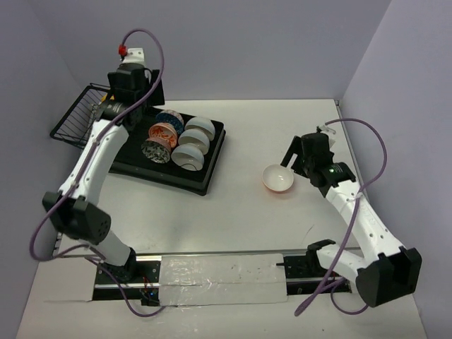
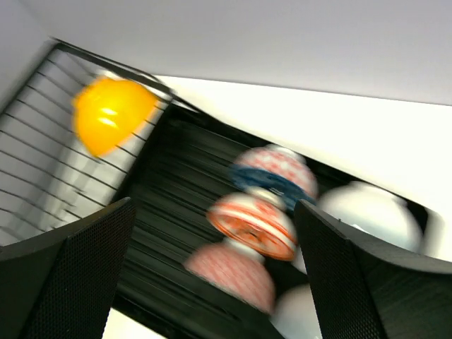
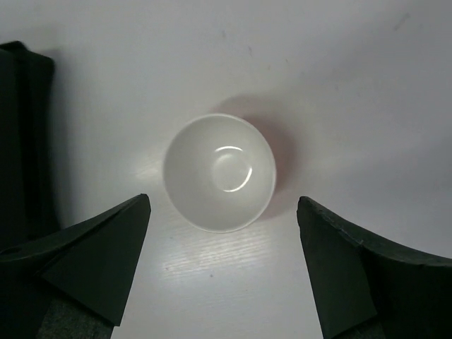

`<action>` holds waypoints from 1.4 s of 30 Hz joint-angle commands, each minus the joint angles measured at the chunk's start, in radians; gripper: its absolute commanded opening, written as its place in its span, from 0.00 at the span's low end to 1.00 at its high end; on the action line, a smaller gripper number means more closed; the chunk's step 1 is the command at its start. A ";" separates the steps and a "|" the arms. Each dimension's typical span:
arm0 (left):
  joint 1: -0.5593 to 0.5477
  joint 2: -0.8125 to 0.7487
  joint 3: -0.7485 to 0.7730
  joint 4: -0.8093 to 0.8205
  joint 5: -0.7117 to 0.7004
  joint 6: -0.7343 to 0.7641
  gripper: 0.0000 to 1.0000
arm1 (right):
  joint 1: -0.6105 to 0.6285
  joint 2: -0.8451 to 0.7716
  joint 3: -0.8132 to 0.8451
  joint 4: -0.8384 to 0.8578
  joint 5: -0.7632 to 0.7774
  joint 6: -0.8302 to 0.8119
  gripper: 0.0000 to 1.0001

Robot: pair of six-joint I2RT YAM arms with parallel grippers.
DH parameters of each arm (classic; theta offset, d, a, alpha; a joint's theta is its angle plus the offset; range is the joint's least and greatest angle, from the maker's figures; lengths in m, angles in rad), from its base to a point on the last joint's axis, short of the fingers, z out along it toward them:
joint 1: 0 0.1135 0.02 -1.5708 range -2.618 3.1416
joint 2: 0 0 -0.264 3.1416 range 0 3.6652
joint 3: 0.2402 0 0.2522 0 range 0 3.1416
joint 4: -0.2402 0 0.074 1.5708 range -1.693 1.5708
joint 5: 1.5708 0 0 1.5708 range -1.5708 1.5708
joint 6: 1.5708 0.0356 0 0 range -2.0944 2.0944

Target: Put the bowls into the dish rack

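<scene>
The black dish rack (image 1: 210,168) lies at the back left, with its wire basket (image 1: 74,120) at its far left end. Several bowls stand on edge in it: blue-patterned (image 1: 169,120), orange-patterned (image 1: 162,134), grey-patterned (image 1: 153,150), and white ones (image 1: 192,140). My left gripper (image 1: 138,88) hovers open and empty above the rack's far end. Its blurred wrist view shows the gripper (image 2: 215,205), a yellow bowl (image 2: 109,113) in the basket (image 2: 35,162) and patterned bowls (image 2: 254,222) below. One orange bowl (image 1: 278,179), white inside (image 3: 219,171), sits upright on the table. My right gripper (image 3: 222,200) (image 1: 300,159) is open just above it.
The white table (image 1: 247,233) is walled at the back and on both sides. A taped metal rail (image 1: 219,279) with the arm bases runs along the near edge. The rack's edge (image 3: 25,141) shows at the left of the right wrist view.
</scene>
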 commanded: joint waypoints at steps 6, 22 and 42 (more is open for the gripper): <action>0.000 -0.273 -0.288 0.025 0.391 -0.257 0.99 | -0.084 0.134 -0.066 -0.053 -0.039 0.116 0.84; 0.000 -0.522 -0.585 0.065 0.583 -0.358 0.99 | -0.110 0.343 -0.185 0.212 -0.051 0.167 0.50; -0.268 -0.395 -0.521 0.098 0.531 -0.548 0.99 | -0.001 0.134 -0.144 0.169 0.079 0.120 0.00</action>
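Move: The last bowl, white inside and orange outside, sits nearly under the open right hand: about 3 cm ahead, 3 cm left and 17 cm below. The nearest white bowl in the rack is some 8 cm farther out and 34 cm left of it. From the empty left hand, the last bowl is roughly 17 cm back, 48 cm right and 30 cm down; the racked yellow bowl is 7 cm ahead, 13 cm left, 14 cm down. Right hand sinks 15 cm, pinches the last bowl's near-right rim, rises 3 cm; open left swings back and right. ##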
